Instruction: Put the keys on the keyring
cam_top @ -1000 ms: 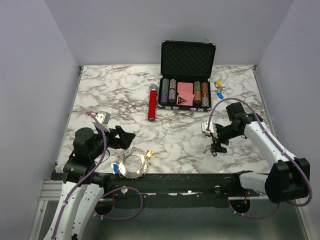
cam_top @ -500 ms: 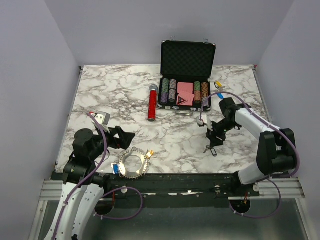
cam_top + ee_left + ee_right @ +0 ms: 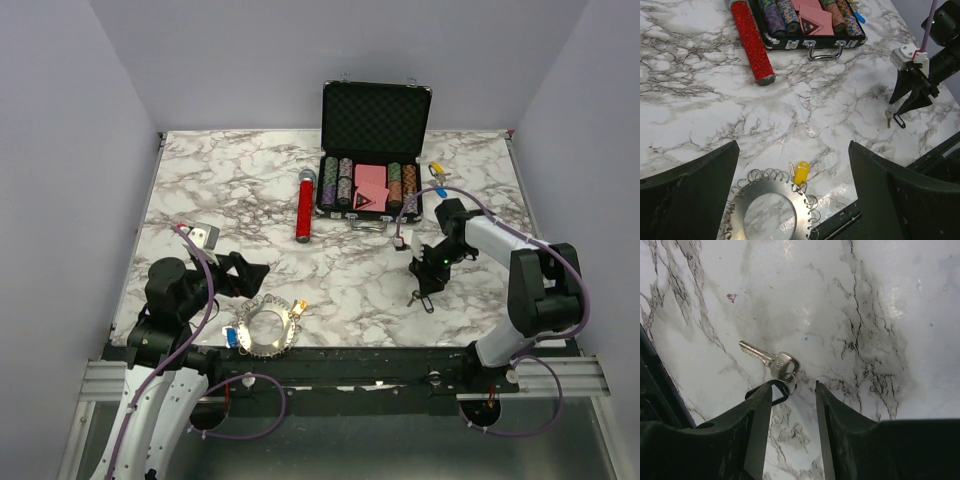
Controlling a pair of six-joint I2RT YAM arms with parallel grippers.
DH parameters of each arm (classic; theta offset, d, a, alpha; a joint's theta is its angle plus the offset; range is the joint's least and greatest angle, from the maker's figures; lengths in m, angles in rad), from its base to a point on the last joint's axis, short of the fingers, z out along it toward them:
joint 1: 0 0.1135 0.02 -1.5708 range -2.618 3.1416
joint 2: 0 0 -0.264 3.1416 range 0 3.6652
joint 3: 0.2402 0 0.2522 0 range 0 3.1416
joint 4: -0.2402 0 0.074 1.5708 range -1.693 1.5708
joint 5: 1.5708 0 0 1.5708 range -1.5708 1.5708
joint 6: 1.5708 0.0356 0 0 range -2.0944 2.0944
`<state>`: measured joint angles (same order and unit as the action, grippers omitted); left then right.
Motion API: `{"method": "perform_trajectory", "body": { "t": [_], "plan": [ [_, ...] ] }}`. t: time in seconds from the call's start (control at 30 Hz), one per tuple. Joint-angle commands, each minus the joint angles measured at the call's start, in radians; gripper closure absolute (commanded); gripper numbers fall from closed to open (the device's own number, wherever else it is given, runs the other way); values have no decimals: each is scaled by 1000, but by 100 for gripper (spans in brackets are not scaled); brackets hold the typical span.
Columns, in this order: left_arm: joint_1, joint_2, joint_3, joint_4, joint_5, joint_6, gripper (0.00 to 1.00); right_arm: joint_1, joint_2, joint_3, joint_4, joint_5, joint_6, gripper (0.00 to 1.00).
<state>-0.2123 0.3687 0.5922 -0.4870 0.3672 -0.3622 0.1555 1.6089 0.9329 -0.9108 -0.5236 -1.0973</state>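
A small silver key (image 3: 774,361) lies flat on the marble, joined by a small ring to a dark oblong tag (image 3: 782,393). My right gripper (image 3: 794,390) is open with a narrow gap and hangs just over it. Its left finger (image 3: 752,430) covers part of the tag, and nothing is between the jaws. The top view shows this gripper (image 3: 426,277) and the key (image 3: 419,298) at the front right. The keyring (image 3: 265,328), with a yellow tag (image 3: 300,307) and a blue tag (image 3: 231,338), lies at the front left. My left gripper (image 3: 246,272) is wide open above it, over the ring plate (image 3: 760,197).
A red glitter cylinder (image 3: 304,206) lies mid-table. An open black case of poker chips (image 3: 372,188) stands just right of it. Yellow- and blue-tagged keys (image 3: 437,178) lie beside the case at the back right. The keyring sits close to the table's front edge (image 3: 330,348).
My right arm has lowered its gripper to just over the key. The key and the left arm have not moved.
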Motion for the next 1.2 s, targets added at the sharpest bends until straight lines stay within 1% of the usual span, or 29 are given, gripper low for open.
{"method": "perform_trajectory", "body": {
  "t": [0.0,0.23,0.5,0.57,0.6,0.63,0.67,0.7,0.73,0.77,0.97,1.17],
  "plan": [
    [7,-11,-9,30,4,14,1,-5,17,-22,10,19,20,53],
    [11,-11,-11,33,10,12,1,-7,37,-26,-3,4,19,58],
    [11,-11,-11,33,12,12,1,-5,51,-17,-23,-10,17,70],
    [13,-11,-11,33,12,12,1,-5,51,-14,-30,-16,19,74],
    [13,-11,-9,33,13,12,1,-5,52,-11,-34,-19,19,81],
    [13,-10,-11,33,15,12,1,-5,52,-8,-37,-24,19,84],
    [13,-11,-11,34,15,11,1,-5,51,-3,-43,-29,17,89],
    [11,-11,-9,33,13,12,1,-5,49,1,-48,-35,17,92],
    [13,-13,-11,34,15,12,1,-7,46,6,-51,-41,17,98],
    [13,-13,-11,34,15,12,1,-7,40,10,-56,-49,17,99],
    [13,-13,-11,42,27,8,1,-5,-9,46,-92,-111,2,99],
    [21,-31,-20,71,85,-21,1,-2,-105,47,-140,-254,-91,99]
  ]
}}
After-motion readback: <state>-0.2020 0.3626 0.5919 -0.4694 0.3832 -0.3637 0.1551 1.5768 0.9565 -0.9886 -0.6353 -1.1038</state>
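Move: The small ring joining the key to the black tag lies almost between the right fingertips, about 1 cm back and 1 cm below. The key's middle is some 2 cm back and 2 cm left of the right hand, the tag about 2 cm back without sideways offset, and the table's near edge roughly 11 cm straight back. From the idle left hand, the ring is about 31 cm right, level in reach and some 20 cm lower. Ease the half-open right gripper about 1 cm down and 1.5 cm back onto the small ring between key and black tag, shutting the fingers fully to pinch it. Then lift roughly 3 cm off the table, drifting left by nearly 2 cm as you rise, and keep the fingertips shut. ##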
